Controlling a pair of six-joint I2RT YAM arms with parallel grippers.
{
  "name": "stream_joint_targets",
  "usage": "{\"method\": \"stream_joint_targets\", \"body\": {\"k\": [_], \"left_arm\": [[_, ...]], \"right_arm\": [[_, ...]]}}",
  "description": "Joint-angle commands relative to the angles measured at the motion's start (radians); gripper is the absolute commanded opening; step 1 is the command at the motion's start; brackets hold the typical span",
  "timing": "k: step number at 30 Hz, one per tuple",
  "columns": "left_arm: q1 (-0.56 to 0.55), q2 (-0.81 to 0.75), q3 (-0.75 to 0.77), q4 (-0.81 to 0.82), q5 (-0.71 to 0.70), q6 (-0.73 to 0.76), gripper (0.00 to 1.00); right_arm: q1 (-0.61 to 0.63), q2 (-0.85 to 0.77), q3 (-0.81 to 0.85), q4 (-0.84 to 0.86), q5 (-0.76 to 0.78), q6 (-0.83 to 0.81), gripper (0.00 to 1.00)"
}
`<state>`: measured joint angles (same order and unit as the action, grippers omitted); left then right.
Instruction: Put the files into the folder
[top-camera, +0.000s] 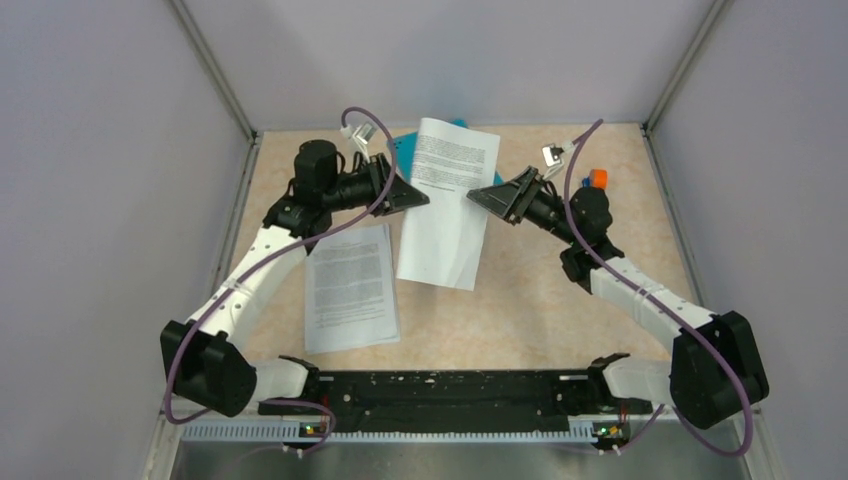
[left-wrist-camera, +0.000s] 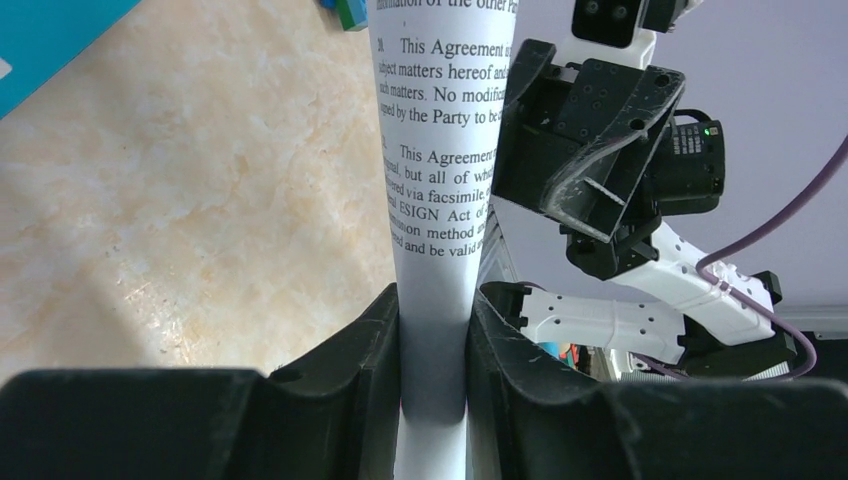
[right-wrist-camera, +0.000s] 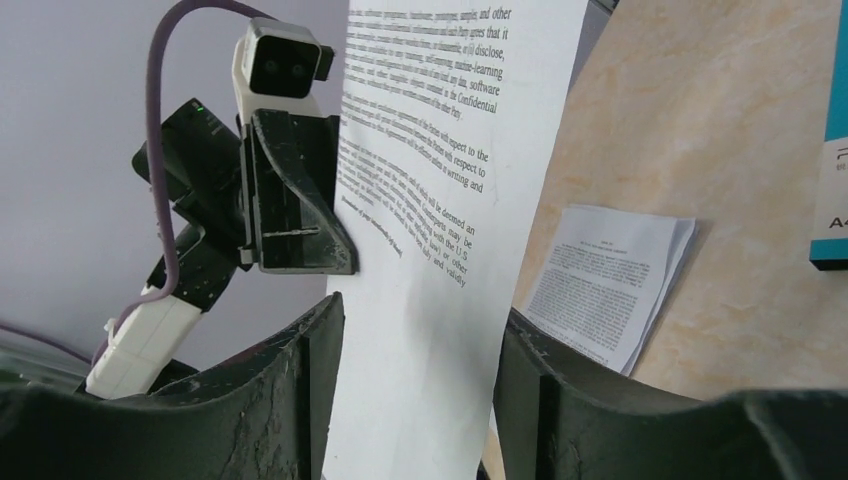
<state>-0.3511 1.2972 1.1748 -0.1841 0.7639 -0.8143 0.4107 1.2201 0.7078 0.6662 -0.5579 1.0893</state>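
Note:
One of the files, a white printed sheet (top-camera: 447, 200), hangs above the table between both arms. My left gripper (left-wrist-camera: 433, 320) is shut on its left edge, and the paper (left-wrist-camera: 440, 150) bows between the pads. My right gripper (right-wrist-camera: 420, 340) straddles the opposite edge of the sheet (right-wrist-camera: 440, 250); its jaws stand apart and do not pinch the paper. More files (top-camera: 350, 285) lie flat on the table below the left arm. The teal folder (top-camera: 405, 150) lies shut at the back, mostly hidden behind the lifted sheet.
A small orange-and-blue block stack (top-camera: 598, 178) stands behind the right arm at the back right. Grey walls with metal rails close in the tabletop (top-camera: 560, 310) on three sides. The folder's edge (right-wrist-camera: 830, 180) shows at the right of the right wrist view.

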Motion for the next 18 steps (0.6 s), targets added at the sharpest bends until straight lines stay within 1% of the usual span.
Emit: {"method": "stream_joint_targets", "body": {"k": [1,5,7,10,11,12,13,14,15,16,18], "left_arm": [[0.017,-0.032,-0.02,0.045,0.027,0.001,0.32],[0.019,-0.033,-0.036,0.047,0.026,0.004,0.32],[0.021,-0.039,-0.048,0.052,0.026,0.003,0.32],[0.03,-0.046,-0.058,0.036,0.015,0.017,0.32],[0.034,-0.05,-0.054,0.012,-0.004,0.036,0.33],[0.036,-0.054,-0.044,-0.035,-0.035,0.066,0.36],[0.037,-0.059,-0.029,-0.094,-0.087,0.11,0.39],[0.038,-0.065,-0.009,-0.173,-0.171,0.157,0.48],[0.038,-0.078,0.011,-0.261,-0.28,0.197,0.57],[0.038,-0.096,0.023,-0.359,-0.428,0.225,0.66],[0.041,-0.148,0.023,-0.449,-0.713,0.229,0.79]], "right_arm": [[0.029,0.008,0.035,0.086,0.004,0.015,0.52],[0.072,0.041,0.078,0.059,0.002,-0.005,0.47],[0.088,0.054,0.093,0.04,0.008,-0.024,0.41],[0.092,0.072,0.101,0.019,0.015,-0.033,0.26],[0.092,0.073,0.106,-0.002,0.022,-0.046,0.19],[0.092,0.077,0.117,-0.035,0.035,-0.062,0.11],[0.094,0.082,0.132,-0.075,0.044,-0.081,0.02],[0.098,0.091,0.152,-0.124,0.058,-0.103,0.0],[0.104,0.105,0.174,-0.173,0.075,-0.124,0.0],[0.113,0.123,0.201,-0.215,0.103,-0.142,0.0],[0.148,0.174,0.261,-0.281,0.152,-0.172,0.0]]}}
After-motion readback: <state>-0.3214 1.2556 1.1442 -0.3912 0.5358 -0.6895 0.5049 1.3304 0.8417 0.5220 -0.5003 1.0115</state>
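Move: My left hand already pinches the held sheet by its left side; the sheet's middle lies about 5 cm to its right and 1 cm back. From my right hand, half open around the sheet's right edge, that middle is some 6 cm left and 2 cm back, nearly level. From my left hand, the folder lies on the table roughly 27 cm ahead, 5 cm right and 31 cm down, and the paper stack 17 cm left, 4 cm back, equally low. I pass the sheet across: my right hand slides about 4 cm left, farther onto the sheet, while its fingers shut from half open and pinch the right side. As they close, my left fingers spread wide around the left side, and that hand, after easing down a little, draws quickly down and left, about 5 cm lower in all, turning some 15 degrees. ##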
